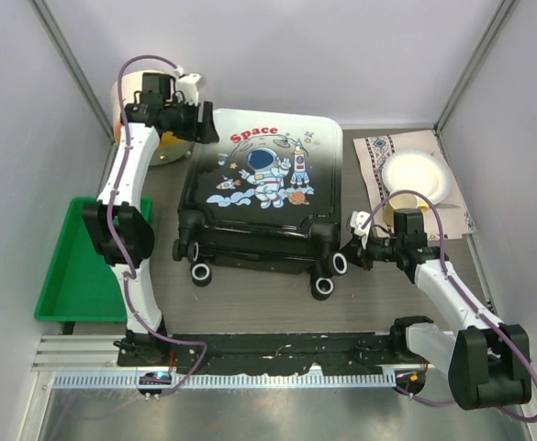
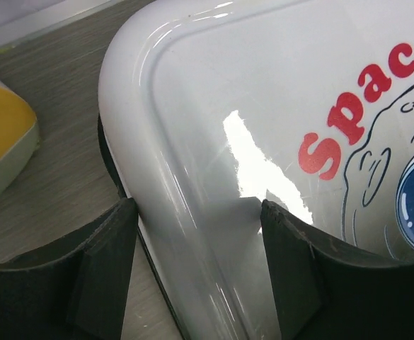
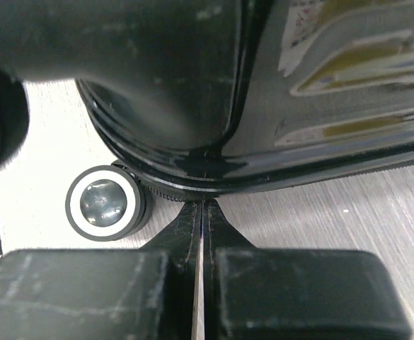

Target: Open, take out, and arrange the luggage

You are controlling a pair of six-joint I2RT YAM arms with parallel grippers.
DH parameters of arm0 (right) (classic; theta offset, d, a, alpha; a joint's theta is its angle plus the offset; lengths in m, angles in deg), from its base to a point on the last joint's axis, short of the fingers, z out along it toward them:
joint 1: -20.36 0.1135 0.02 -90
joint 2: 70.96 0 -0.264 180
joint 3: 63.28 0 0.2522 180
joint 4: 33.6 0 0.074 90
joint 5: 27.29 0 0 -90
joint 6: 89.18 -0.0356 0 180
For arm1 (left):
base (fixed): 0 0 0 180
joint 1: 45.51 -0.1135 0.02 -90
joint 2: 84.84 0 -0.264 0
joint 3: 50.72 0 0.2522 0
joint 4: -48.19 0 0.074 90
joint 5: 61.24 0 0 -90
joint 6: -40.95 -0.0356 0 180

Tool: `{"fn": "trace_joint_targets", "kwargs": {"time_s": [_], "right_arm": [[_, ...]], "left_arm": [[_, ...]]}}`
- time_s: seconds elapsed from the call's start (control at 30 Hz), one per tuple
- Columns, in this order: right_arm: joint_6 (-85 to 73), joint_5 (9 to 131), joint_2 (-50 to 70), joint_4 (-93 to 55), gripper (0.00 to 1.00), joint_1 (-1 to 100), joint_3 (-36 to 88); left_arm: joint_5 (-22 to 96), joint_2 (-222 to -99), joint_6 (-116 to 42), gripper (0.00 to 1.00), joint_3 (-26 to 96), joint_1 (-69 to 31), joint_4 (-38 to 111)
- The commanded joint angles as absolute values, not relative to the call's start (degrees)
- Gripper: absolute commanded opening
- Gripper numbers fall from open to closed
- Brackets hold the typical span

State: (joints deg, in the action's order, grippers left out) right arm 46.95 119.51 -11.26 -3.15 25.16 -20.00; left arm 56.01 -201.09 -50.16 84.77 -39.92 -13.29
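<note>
The luggage point(image 1: 259, 184) lies flat and closed mid-table, astronaut "Space" print facing up, wheels toward me. My left gripper point(image 1: 199, 124) is at its far left corner. In the left wrist view its jaws point(image 2: 199, 212) straddle the white rounded rim of the luggage point(image 2: 214, 106), one fingertip point(image 2: 118, 227) against the side and the other on the lid. My right gripper point(image 1: 352, 241) is at the near right corner. In the right wrist view it point(image 3: 202, 205) is shut, tips pressed to the zipper seam of the black shell point(image 3: 299, 106) beside a wheel point(image 3: 102, 202). Nothing shows between those tips.
A green tray point(image 1: 75, 266) sits at the left edge. A cream-and-orange cylinder point(image 1: 158, 152) stands behind the left gripper, also seen as the cylinder point(image 2: 1, 134) in the left wrist view. A white bowl point(image 1: 415, 176) rests on a patterned cloth point(image 1: 374, 156) at the right.
</note>
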Motion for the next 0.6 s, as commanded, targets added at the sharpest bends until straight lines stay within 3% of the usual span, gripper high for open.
{"fn": "trace_joint_targets", "kwargs": {"time_s": [0.0, 0.2, 0.33, 0.57], "right_arm": [[37.1, 118.0, -13.0, -13.4, 0.01, 27.8, -21.2], [32.5, 114.0, -13.1, -13.2, 0.01, 28.4, -18.7], [31.1, 113.2, -16.3, -13.5, 0.01, 28.6, -19.6], [28.7, 111.2, -18.1, -14.6, 0.01, 31.1, -20.4]], "left_arm": [[60.8, -200.9, -61.9, 0.69, 85.3, -33.3, -34.0], [55.7, -191.9, -57.0, 0.89, 84.7, -37.2, -37.8], [50.8, -174.7, -57.5, 1.0, 66.6, -37.9, -33.2], [47.8, -159.3, -57.5, 1.0, 49.5, -37.9, -39.8]]}}
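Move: The suitcase's middle is about 14 cm to the left hand's right, 11 cm back and 11 cm lower; its near left corner lies roughly 22 cm back and 2 cm left, some 5 cm down. The orange-yellow drum stands about 13 cm left and 2 cm farther out, the green bin 28 cm left and 31 cm back. From the right hand the suitcase's middle is some 15 cm ahead, 18 cm left, about level; the yellow mug is 12 cm ahead, 14 cm right. Slowly at first, then quickly, the left hand opens wide and comes free of the suitcase's far left edge, drawing back some 22 cm alongside the lid towards its near left corner, with a slight rise at the end. The right hand stays in place, its shut fingertips still against the suitcase's near right side, while the wrist turns about 10 degrees clockwise and tips slightly. ##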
